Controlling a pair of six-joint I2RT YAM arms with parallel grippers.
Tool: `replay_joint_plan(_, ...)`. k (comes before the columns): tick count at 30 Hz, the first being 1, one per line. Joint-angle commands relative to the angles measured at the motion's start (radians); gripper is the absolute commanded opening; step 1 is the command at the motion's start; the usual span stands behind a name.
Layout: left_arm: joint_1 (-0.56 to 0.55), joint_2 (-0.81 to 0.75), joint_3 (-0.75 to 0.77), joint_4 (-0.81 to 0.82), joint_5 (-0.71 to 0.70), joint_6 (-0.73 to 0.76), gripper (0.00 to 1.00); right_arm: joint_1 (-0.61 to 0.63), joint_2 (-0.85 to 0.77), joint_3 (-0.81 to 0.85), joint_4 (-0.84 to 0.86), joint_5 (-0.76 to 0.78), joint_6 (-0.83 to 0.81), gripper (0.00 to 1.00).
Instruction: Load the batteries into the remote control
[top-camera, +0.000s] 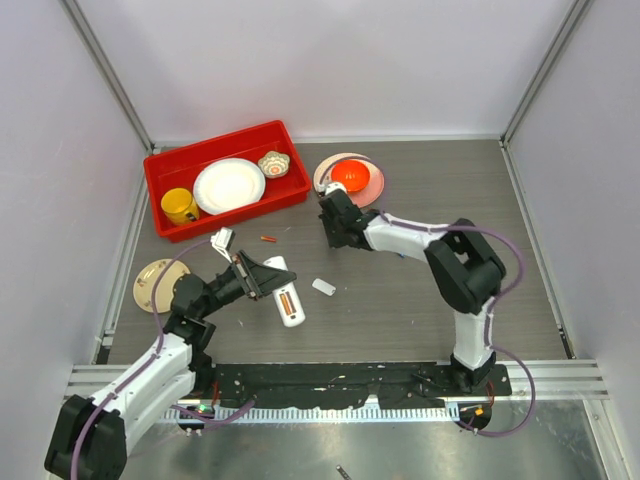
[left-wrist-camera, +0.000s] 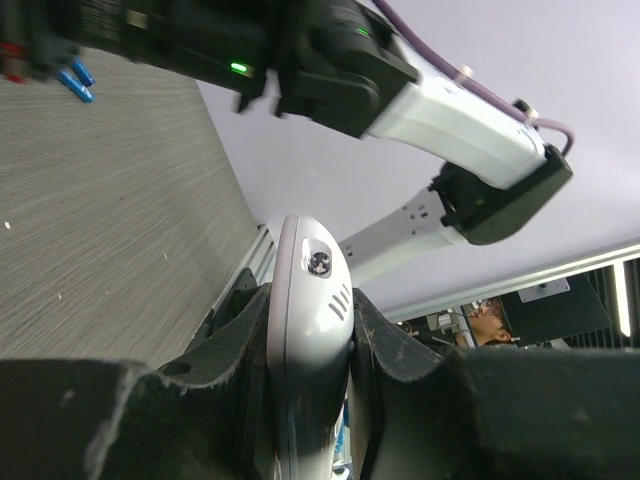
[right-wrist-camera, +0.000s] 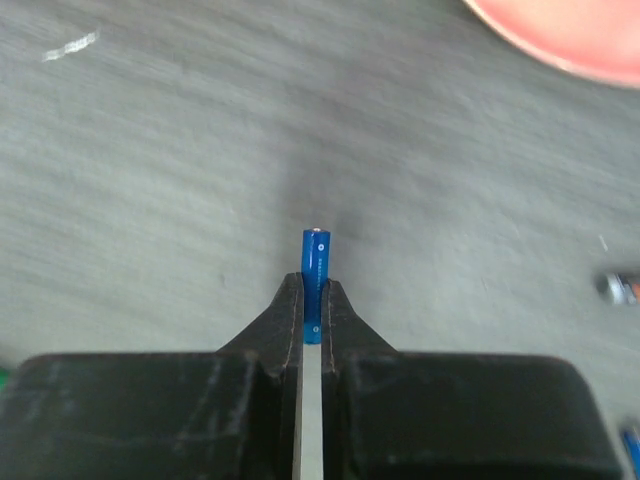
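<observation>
The white remote control (top-camera: 288, 293) is held up above the table with its back up, and an orange-red battery (top-camera: 287, 301) sits in its dark recess. My left gripper (top-camera: 266, 276) is shut on the remote's far end. In the left wrist view the remote control (left-wrist-camera: 311, 262) stands edge-on between the two black fingers of the left gripper (left-wrist-camera: 309, 300). My right gripper (top-camera: 335, 236) hovers near the pink plate. It is shut on a blue battery (right-wrist-camera: 315, 262), which sticks out past the tips of the right gripper (right-wrist-camera: 314, 298). Another orange-red battery (top-camera: 267, 239) lies loose on the table.
A small loose white piece (top-camera: 323, 287) lies right of the remote. At the back left stands a red bin (top-camera: 173, 165) holding a yellow cup, a white plate and a small bowl. A pink plate (top-camera: 372, 189) carries an orange bowl. A tan disc (top-camera: 150, 284) lies at the left.
</observation>
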Motion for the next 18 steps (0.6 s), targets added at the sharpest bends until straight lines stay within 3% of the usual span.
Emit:
replay_joint_plan(1, 0.005, 0.019, 0.019, 0.068, 0.026, 0.002, 0.00, 0.007, -0.241, -0.134, -0.067, 0.056, 0.103, 0.01)
replay_joint_plan(9, 0.002, 0.093, 0.004, 0.155, 0.015, -0.022, 0.00, 0.010, -0.444, -0.411, -0.173, 0.052, 0.183, 0.01)
replay_joint_plan(18, -0.008, 0.230, 0.016, 0.309, 0.020, -0.090, 0.00, 0.010, -0.453, -0.417, -0.253, 0.050, 0.197, 0.01)
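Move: Bare table some 13 cm back and 11 cm to the right is where the right hand, with the blue battery in its fingers, is bound, skimming height. The white battery cover lies about 11 cm back and 1 cm left of this hand, the loose blue batteries roughly 3 cm back and 17 cm right, all just below it; the remote control hangs about 21 cm back, 7 cm left and 15 cm higher. From the left hand, the held battery is some 18 cm ahead, 8 cm right and 16 cm below. Sweeping back and to the right by about 17 cm, away from the pink plate, the right hand hops some 4 cm up and sinks again to just under its starting height, slowing in the open table right of the battery cover. Its fingers stay shut on the blue battery and tip about 10 degrees steeper, turning slightly clockwise. The left hand, still gripping the remote control, eases forward and down about 2 cm. ##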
